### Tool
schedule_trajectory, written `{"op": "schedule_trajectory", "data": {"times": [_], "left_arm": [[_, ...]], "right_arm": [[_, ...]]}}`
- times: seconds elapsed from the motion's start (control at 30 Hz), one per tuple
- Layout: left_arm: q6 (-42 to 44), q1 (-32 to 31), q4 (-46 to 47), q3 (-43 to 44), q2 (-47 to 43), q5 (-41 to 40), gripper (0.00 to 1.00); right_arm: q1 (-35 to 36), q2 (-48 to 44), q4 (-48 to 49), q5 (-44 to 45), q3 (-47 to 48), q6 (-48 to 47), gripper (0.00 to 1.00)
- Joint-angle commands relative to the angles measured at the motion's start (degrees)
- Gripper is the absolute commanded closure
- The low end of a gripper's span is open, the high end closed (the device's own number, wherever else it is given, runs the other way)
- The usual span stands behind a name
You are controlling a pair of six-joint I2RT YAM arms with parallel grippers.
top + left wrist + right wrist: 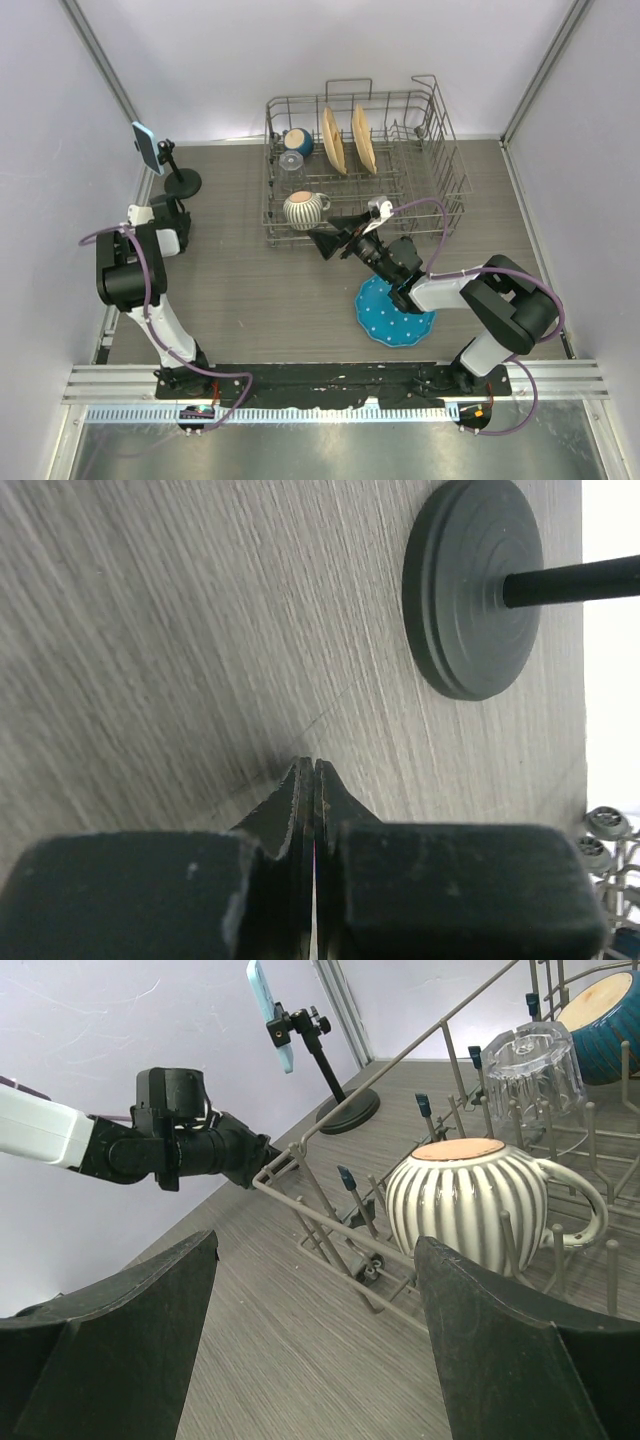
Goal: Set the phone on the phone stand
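Note:
The light blue phone (147,146) sits held in the cradle on top of the black phone stand (181,181) at the far left of the table. The right wrist view shows the phone (271,1002) clamped on the stand (345,1112) too. My left gripper (170,213) is shut and empty, just in front of the stand's round base (472,585); its fingertips (308,772) touch each other above the table. My right gripper (335,236) is open and empty, in front of the dish rack, next to a striped white mug (478,1204).
A wire dish rack (440,150) at the back holds the striped mug (304,209), a clear glass (290,161), a blue bowl (298,141) and two tan plates (348,139). A blue dotted plate (385,312) lies under the right arm. Walls close in left and right.

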Motion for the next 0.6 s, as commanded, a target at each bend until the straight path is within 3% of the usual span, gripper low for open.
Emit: {"op": "schedule_trajectory", "data": {"times": [0.0, 0.33, 0.57], "left_arm": [[-6.34, 0.56, 5.92, 2.16, 3.31, 1.34, 1.00], [-15.39, 2.15, 8.55, 8.92, 11.84, 4.77, 1.00], [-16.89, 2.50, 8.38, 13.14, 16.06, 5.73, 1.00]], "right_arm": [[-0.49, -0.85, 12.29, -0.05, 0.32, 1.13, 0.15], [-0.66, -0.06, 12.73, -0.49, 0.50, 1.66, 0.15], [-0.84, 0.20, 12.73, -0.58, 0.50, 1.92, 0.15]]}}
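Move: The phone stand's round base lies about 12 cm ahead of the left hand, barely to its right, about 1 cm below the hand point. Above that base the phone already sits in the holder, some 10 cm ahead, 4 cm left and 21 cm up. The striped cup in the rack is roughly 33 cm to the right, about level and a little higher. From the right hand the base is about 28 cm ahead, 34 cm left and 20 cm below. Bring the left gripper, fingers still shut and pointing down low over the table, about 7 cm forward and slightly left, level all the way, until the tips come right up to the near rim of the phone stand's base. Lift the fingers' slant by some 15 degrees on the way, rolling the hand's left side down about as much. ##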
